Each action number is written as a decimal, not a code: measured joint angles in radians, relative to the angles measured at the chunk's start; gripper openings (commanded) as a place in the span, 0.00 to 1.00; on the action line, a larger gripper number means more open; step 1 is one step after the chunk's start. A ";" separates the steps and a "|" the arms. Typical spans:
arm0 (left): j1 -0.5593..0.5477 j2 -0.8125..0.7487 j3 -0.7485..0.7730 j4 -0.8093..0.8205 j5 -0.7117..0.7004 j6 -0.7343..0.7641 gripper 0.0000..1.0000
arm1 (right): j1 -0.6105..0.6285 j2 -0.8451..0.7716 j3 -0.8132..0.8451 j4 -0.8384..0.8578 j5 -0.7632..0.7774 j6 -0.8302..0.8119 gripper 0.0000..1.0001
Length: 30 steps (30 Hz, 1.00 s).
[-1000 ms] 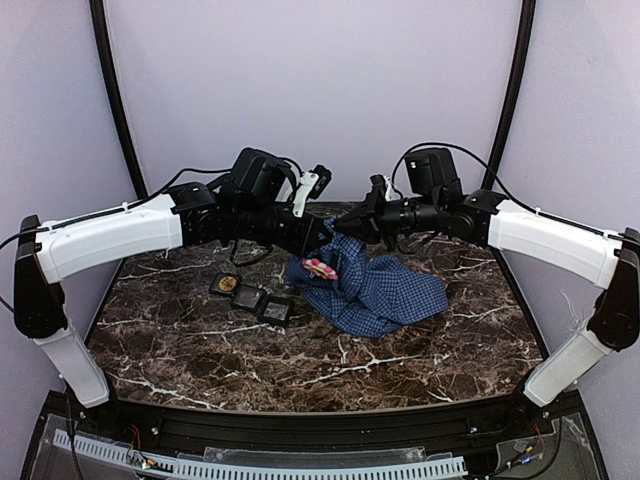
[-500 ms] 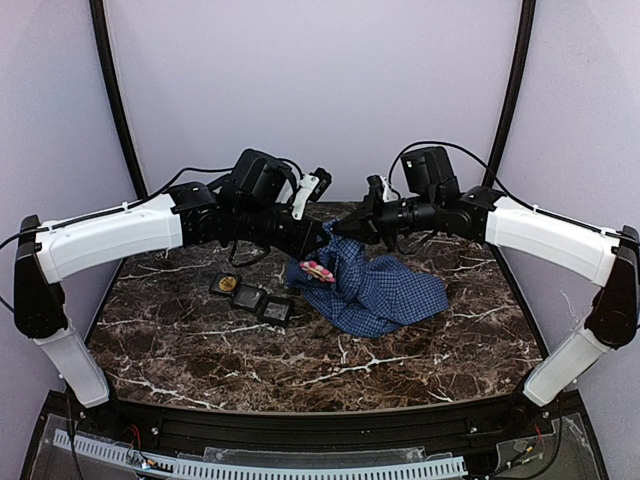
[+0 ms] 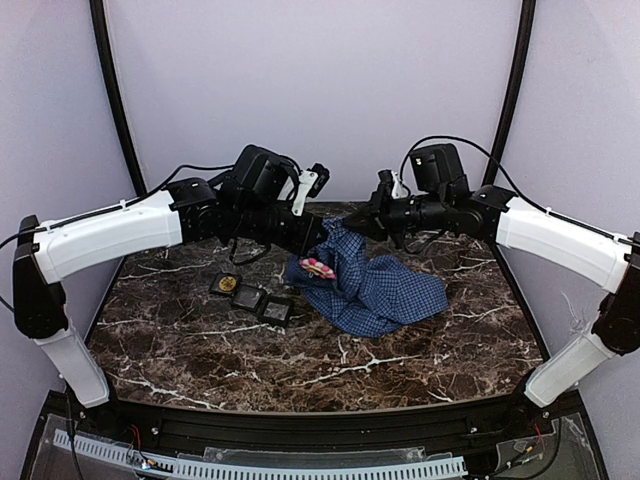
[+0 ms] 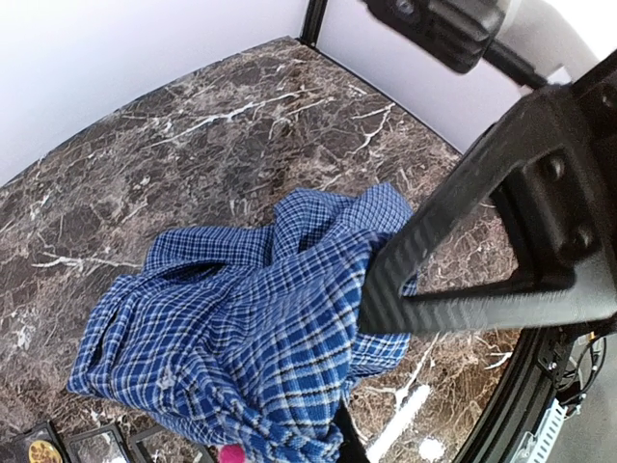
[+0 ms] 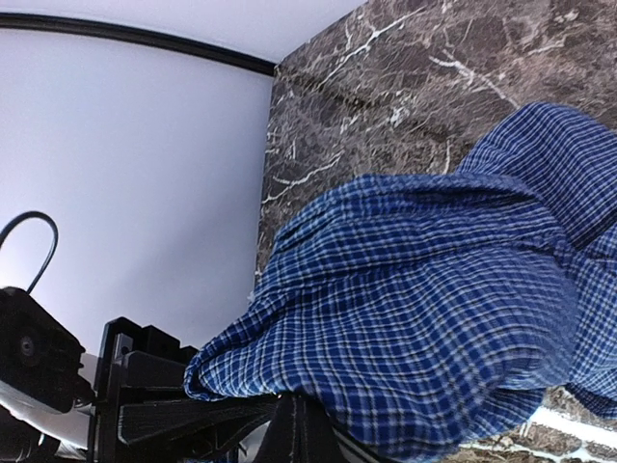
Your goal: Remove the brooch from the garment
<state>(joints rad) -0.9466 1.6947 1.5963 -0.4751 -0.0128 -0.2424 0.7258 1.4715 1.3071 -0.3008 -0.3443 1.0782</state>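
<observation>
The garment [image 3: 378,288], a blue checked shirt, lies crumpled on the marble table with its far edge lifted. A pink and yellow brooch [image 3: 319,267] is pinned on its left fold; in the left wrist view only a pink bit of the brooch [image 4: 229,453] shows under the garment [image 4: 241,318]. My left gripper [image 3: 322,238] is shut on the raised cloth from the left. My right gripper [image 3: 352,223] is shut on the same raised edge from the right. In the right wrist view the garment [image 5: 434,309] drapes over my right gripper [image 5: 307,424].
A black three-slot tray [image 3: 268,305] sits left of the shirt, with a gold piece [image 3: 228,284] in its far slot. The right gripper's finger [image 4: 463,260] crosses the left wrist view. Curved black posts and pale walls close in the table's back.
The right gripper has closed fully on the cloth and drawn slightly right and up. The left arm has lifted a little, and the shirt's edge is pulled higher between them.
</observation>
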 measured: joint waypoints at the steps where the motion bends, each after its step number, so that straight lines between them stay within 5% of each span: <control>1: 0.000 0.000 0.000 -0.014 -0.007 -0.002 0.01 | -0.002 -0.005 -0.003 0.000 0.015 0.000 0.00; 13: 0.003 0.013 0.000 -0.073 -0.029 -0.008 0.01 | -0.014 -0.031 -0.022 0.024 0.049 -0.003 0.01; 17: 0.020 0.010 -0.012 -0.042 0.048 -0.008 0.01 | -0.013 -0.040 -0.059 0.049 -0.008 -0.019 0.42; 20: 0.055 -0.014 -0.080 0.033 0.179 -0.027 0.01 | -0.014 -0.064 -0.073 0.031 -0.019 -0.064 0.63; 23: 0.119 -0.045 -0.159 0.102 0.338 -0.066 0.01 | -0.013 -0.112 -0.075 0.000 -0.016 -0.140 0.73; 30: 0.172 -0.061 -0.191 0.183 0.603 -0.136 0.01 | -0.012 -0.159 -0.078 -0.014 -0.050 -0.300 0.76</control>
<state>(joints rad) -0.7742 1.6333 1.4052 -0.2916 0.5900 -0.3782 0.7136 1.3128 1.2289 -0.3149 -0.3943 0.7780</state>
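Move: The fold of garment where the brooch is being worked is already between your left fingertips. From your shut right fingers it lies about 4 cm to the left, 1 cm back and 1 cm lower. The pink brooch hangs below, some 3 cm back of the left hand, 1 cm to its left and 6 cm down. The nearest black tray stands roughly 6 cm back, 10 cm left and 25 cm below the left hand. Keep the left gripper shut on the garment fold. Draw the shut right gripper about 2 cm to the right and forward, then open it wide and pull it back and up, clear of the cloth. Meanwhile sink the left hand some 2 cm, then bring it back 2.5 cm and mostly up again, rolling its left side down while swinging clockwise, about 30 degrees of turn in all. ##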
